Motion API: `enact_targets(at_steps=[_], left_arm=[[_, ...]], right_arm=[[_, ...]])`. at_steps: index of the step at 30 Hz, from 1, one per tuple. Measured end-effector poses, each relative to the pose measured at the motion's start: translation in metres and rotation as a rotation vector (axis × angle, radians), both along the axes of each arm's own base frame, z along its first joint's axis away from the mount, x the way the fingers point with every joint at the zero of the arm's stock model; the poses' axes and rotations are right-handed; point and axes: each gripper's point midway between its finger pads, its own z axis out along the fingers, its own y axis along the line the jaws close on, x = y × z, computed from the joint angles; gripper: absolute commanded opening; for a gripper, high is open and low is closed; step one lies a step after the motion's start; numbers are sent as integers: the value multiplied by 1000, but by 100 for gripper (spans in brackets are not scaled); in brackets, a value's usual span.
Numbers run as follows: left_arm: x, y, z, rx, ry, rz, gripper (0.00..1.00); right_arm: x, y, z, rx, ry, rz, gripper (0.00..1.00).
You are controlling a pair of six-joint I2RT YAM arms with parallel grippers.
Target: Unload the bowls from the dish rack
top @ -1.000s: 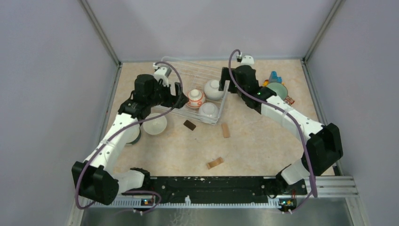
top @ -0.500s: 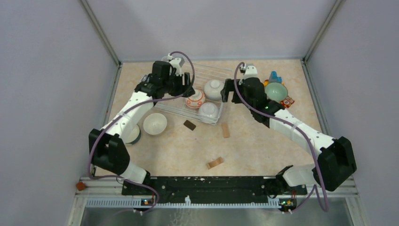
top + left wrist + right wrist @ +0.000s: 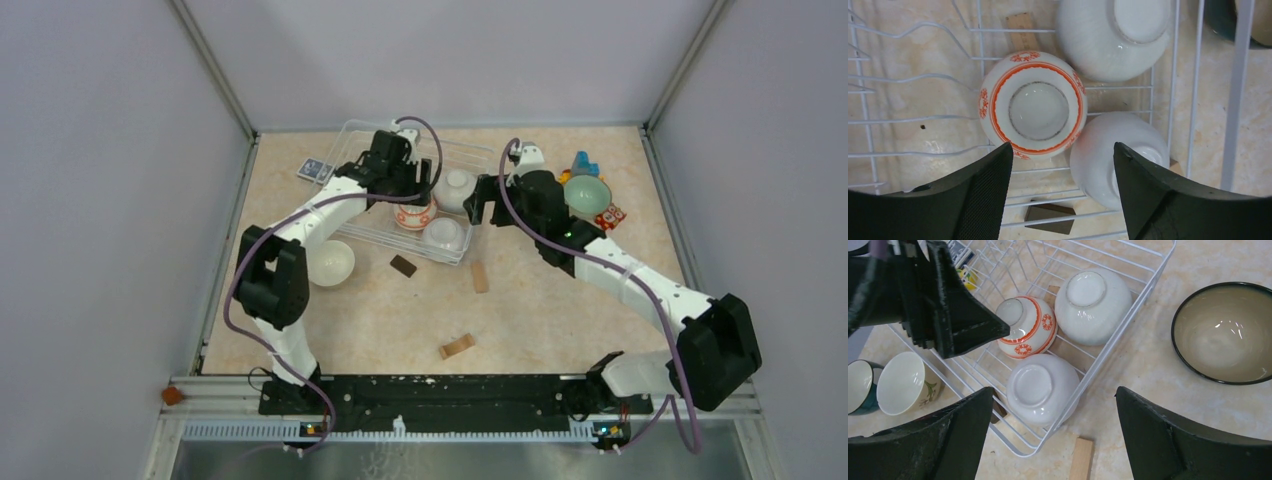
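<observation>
The white wire dish rack (image 3: 460, 150) holds three upturned bowls: an orange-patterned bowl (image 3: 414, 213), a white bowl (image 3: 456, 188) behind it and another white bowl (image 3: 444, 234) at the front. My left gripper (image 3: 1063, 150) hangs open over the rack, just short of the orange-patterned bowl (image 3: 1033, 105) and beside the front white bowl (image 3: 1118, 155), holding nothing. My right gripper (image 3: 1054, 395) is open and empty beside the rear white bowl at the rack's right rim (image 3: 1124, 325). Outside the rack stand a beige bowl (image 3: 330, 262), a teal bowl (image 3: 858, 385) and a dark-rimmed pale bowl (image 3: 586, 192).
A dark brown block (image 3: 403, 265) and a wooden block (image 3: 480, 276) lie in front of the rack, another wooden block (image 3: 457, 346) nearer the bases. A blue patterned card (image 3: 316, 170) lies left of the rack. Small colourful toys (image 3: 583, 163) sit at the far right.
My left arm has swung right from the rack's left side to above the orange-patterned bowl, uncovering the blue card. The right gripper has shifted slightly towards the bases at the rack's right edge.
</observation>
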Motion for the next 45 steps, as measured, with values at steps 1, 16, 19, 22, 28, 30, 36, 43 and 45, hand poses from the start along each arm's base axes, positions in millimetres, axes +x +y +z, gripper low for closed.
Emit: enact_targets(at_steps=[1,16,19,22,28,30,36,43,45], left_arm=[[4,0,-3,21,-5,13,78],[29,10,-35,187,-26,72,73],[28,10,-43,202,-14,72,74],[28,9,-49,213,-7,72,69],[32,9,-44,230,-29,77,50],[34,9,-40,236,-40,79,47],[30,10,-41,242,-21,79,45],[30,10,-41,230,-15,94,44],[30,10,-41,226,-15,98,44]], right_arm=[[0,0,1,2,0,1,91],[0,-5,10,12,-21,-24,91],[0,-7,14,15,-32,-35,90],[1,-10,14,11,-36,-52,91],[-3,-20,6,-5,-29,-84,90],[-3,-22,7,-6,-34,-95,91],[-2,-24,10,-3,-43,-102,90],[-2,-20,6,-4,-30,-87,90],[-2,-18,3,-6,-23,-80,90]])
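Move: The orange-patterned bowl, upside down in the dish rack, sits about 3 cm ahead of the left hand, 1 cm to its left and 7 cm below. The big white bowl is roughly 9 cm right of it and 3 cm farther out; the small white bowl is 6 cm right of it and 5 cm nearer. A dark block lies some 11 cm back from it, 2 cm to its left. From the right hand the patterned bowl is about 9 cm ahead, 12 cm left and 14 cm down. The patterned bowl's upturned foot gets pinched between the left fingertips: the left hand goes forward about 3 cm, then down some 5 cm onto it, rolling its left side up about 15 degrees so the fingers point more steeply down. It rises slightly again as the fingers close from their part-open gap and settle on the foot. The open right hand drifts about 2 cm right. ##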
